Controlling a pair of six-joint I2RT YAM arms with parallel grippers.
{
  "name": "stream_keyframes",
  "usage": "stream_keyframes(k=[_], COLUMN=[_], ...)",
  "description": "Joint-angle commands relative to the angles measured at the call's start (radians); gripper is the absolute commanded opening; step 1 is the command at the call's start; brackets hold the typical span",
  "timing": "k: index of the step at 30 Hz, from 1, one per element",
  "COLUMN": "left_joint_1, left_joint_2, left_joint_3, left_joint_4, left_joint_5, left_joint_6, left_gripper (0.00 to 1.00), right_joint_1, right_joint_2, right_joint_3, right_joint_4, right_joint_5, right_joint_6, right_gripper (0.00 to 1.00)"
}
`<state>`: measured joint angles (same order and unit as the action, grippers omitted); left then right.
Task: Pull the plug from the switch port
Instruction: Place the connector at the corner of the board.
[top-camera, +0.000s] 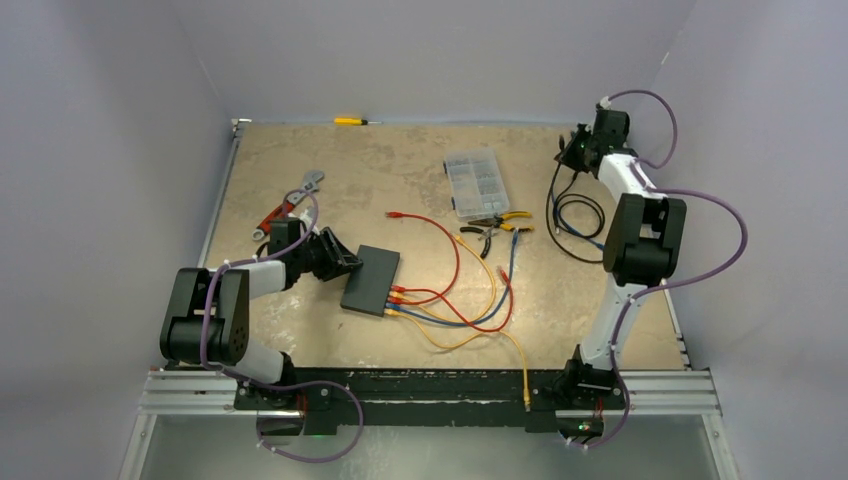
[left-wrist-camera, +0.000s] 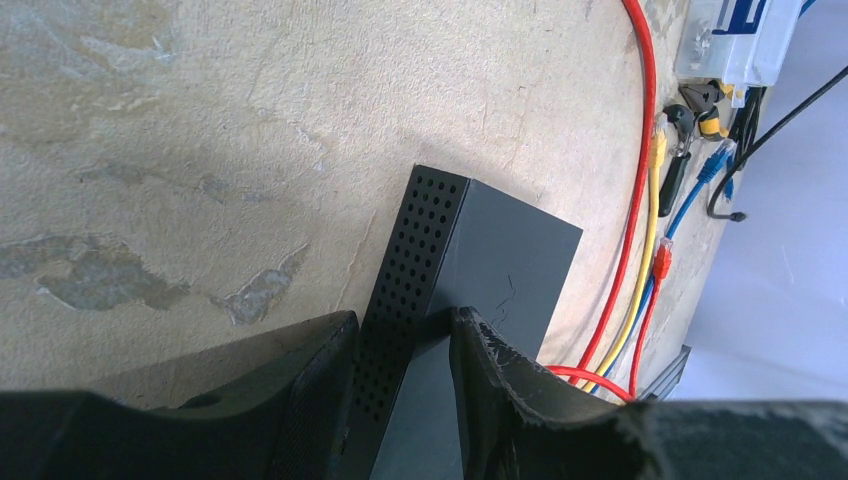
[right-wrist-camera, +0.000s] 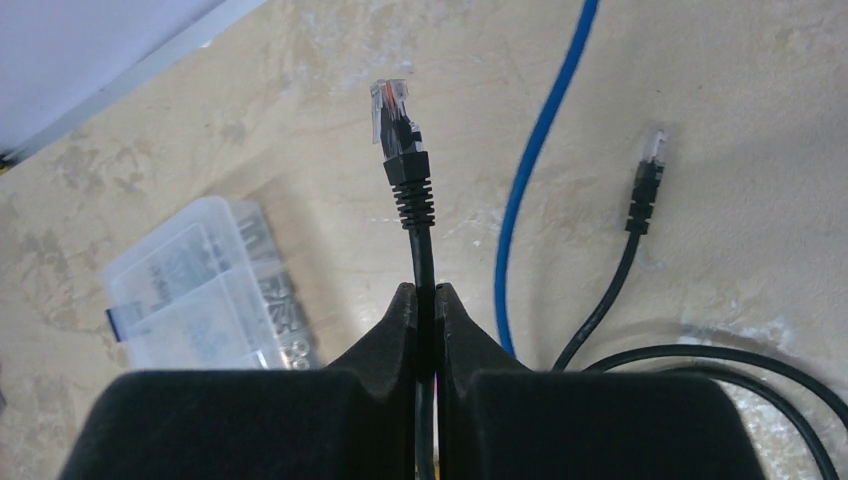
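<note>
The switch (top-camera: 370, 279) is a flat black box lying left of the table's middle. My left gripper (top-camera: 345, 262) is part open around its far left edge. In the left wrist view the perforated side of the switch (left-wrist-camera: 500, 260) sits between the two fingers, with the left gripper (left-wrist-camera: 402, 320) around that edge. Red, yellow and blue cables (top-camera: 400, 296) run from its near right edge. My right gripper (top-camera: 578, 152) is at the far right, shut on a black cable (right-wrist-camera: 424, 250). Its clear plug (right-wrist-camera: 392, 112) stands free above the right gripper (right-wrist-camera: 425, 292), far from the switch.
A clear organiser box (top-camera: 475, 183) and yellow-handled pliers (top-camera: 497, 224) lie beyond the loose cables. A red-handled wrench lies far left, and a yellow screwdriver (top-camera: 352, 121) at the back edge. Coiled black cable (top-camera: 577, 215) lies at the right, with a second black plug (right-wrist-camera: 648, 175).
</note>
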<state>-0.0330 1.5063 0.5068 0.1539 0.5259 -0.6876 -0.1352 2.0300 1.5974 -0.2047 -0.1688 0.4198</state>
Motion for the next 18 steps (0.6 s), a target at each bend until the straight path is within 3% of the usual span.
stream_keyframes(k=[1, 8, 11, 18], left_joint_1=[0.001, 0.0, 0.001, 0.001], left_joint_2=[0.06, 0.062, 0.057, 0.048], left_joint_3=[-0.042, -0.041, -0.042, -0.049], left_joint_4=[-0.126, -0.125, -0.126, -0.126], left_joint_5=[-0.123, -0.12, -0.121, -0.119], left_joint_6=[0.072, 0.071, 0.072, 0.068], left_gripper=[0.41, 0.41, 0.41, 0.41], right_joint_1=[-0.039, -0.072, -0.072, -0.072], right_joint_2=[0.022, 0.046, 0.041, -0.004], right_joint_3=[0.066, 0.071, 0.065, 0.033], right_joint_4=[0.002, 0.039, 0.045, 0.067], right_joint_5=[-0.02, -0.106, -0.107, -0.115], right_joint_6=[0.022, 0.043, 0.043, 0.042], right_gripper=[0.06, 0.16, 0.24, 0.59])
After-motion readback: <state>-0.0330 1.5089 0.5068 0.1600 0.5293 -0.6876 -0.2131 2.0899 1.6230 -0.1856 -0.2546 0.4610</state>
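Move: My right fingers still pinch the black cable just behind its plug, about 11 cm above the table. The board's far right corner lies roughly 12 cm ahead and 18 cm to the right. The loose blue plug lies some 10 cm ahead and 4 cm right, the other black plug about 5 cm right and 1 cm back, and the clear box some 23 cm left and 5 cm back. From my left hand that corner is about 38 cm ahead and 80 cm right. I open my right fingers from shut to about half open and let go of the black cable, while the hand swings about 3 cm right, towards the far right corner. It also sinks some 2 cm, mostly at the start, then eases up slightly, its left side rolling up about 5 degrees. ##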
